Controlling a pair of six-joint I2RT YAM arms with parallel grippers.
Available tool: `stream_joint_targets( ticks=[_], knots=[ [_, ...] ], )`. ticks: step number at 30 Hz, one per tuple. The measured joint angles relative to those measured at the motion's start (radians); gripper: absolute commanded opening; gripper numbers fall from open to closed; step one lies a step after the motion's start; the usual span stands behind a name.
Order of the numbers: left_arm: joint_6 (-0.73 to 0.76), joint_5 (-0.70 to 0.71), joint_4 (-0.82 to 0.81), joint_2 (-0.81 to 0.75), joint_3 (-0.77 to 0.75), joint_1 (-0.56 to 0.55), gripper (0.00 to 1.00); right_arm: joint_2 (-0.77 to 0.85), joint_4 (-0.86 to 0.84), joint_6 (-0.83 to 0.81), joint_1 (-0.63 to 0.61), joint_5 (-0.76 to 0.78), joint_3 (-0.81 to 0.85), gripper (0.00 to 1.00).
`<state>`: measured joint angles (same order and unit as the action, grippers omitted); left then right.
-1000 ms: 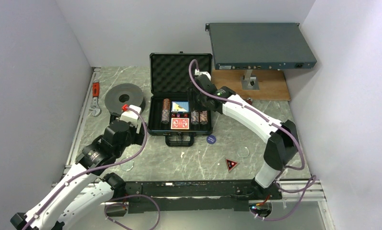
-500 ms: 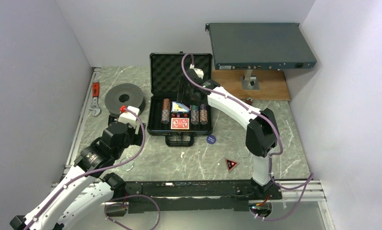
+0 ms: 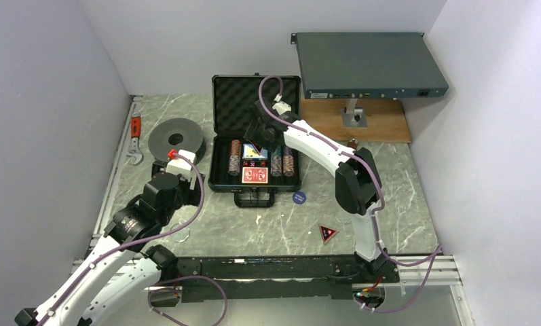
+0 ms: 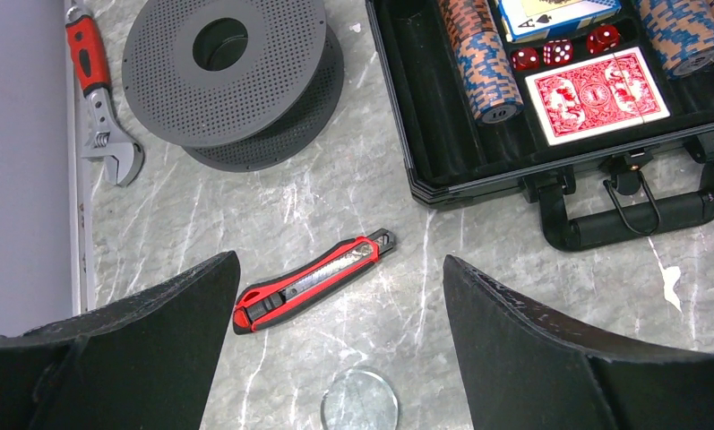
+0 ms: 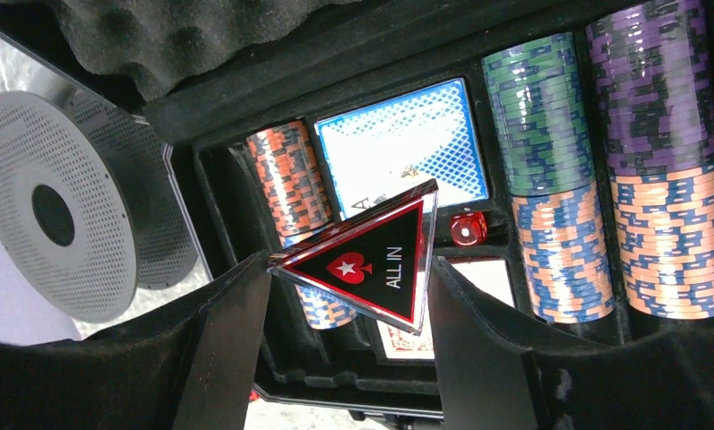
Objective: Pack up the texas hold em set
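Note:
The black briefcase lies open, its foam lid standing up at the back. Inside are striped chip stacks, a blue deck, a red deck and red dice. My right gripper hovers over the case's left-middle compartments, shut on a red-black triangular "ALL IN" marker. A second triangular marker and the blue round button lie on the table in front of the case. My left gripper stands open and holds nothing, above the table left of the case.
A red utility knife and a clear glass disc lie under the left gripper. A dark grey spool and a red-handled wrench sit at the left. The grey rack box stands over a wooden board at the back right.
The right arm has swung left, carrying the triangular marker from the case's right side to over its left-middle. The left arm has barely moved.

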<state>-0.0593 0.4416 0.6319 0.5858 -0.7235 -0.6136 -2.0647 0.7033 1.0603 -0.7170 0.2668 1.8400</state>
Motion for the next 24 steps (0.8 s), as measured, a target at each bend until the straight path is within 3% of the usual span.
stream_joint_targets(
  ticks=[10, 24],
  knots=[
    [0.012, -0.016, 0.000, 0.000, 0.000, 0.013, 0.89, -0.042, 0.000, 0.102, 0.000, 0.021, 0.004, 0.22],
    [0.014, -0.019, 0.000, 0.004, 0.000, 0.015, 0.89, -0.175, 0.005, 0.103, 0.000, 0.037, 0.100, 0.19]
  ],
)
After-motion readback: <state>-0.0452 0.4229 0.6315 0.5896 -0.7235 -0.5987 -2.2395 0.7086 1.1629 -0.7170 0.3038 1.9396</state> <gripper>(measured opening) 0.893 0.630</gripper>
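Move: The right hand, holding the black ALL IN plaque, has the blue card deck in the open case about 4 cm ahead, straight in line sideways and some 8 cm below. At much that depth, the dice lie directly beneath the hand, the left chip stack 2 cm ahead and 7 cm left, and the green chip stack 1 cm ahead and 7 cm right. From the left hand the blue deck is roughly 20 cm ahead, 24 cm right and 15 cm lower. The right hand keeps its pinch on the ALL IN plaque and, after a small clockwise turn of the wrist of about 5 degrees, sinks some 5 cm into the open case towards the blue card deck. While sinking it eases about 2 cm forward and a little left, ending low over the deck and dice with the fingers still closed on the plaque and no plain contact with the things below. ##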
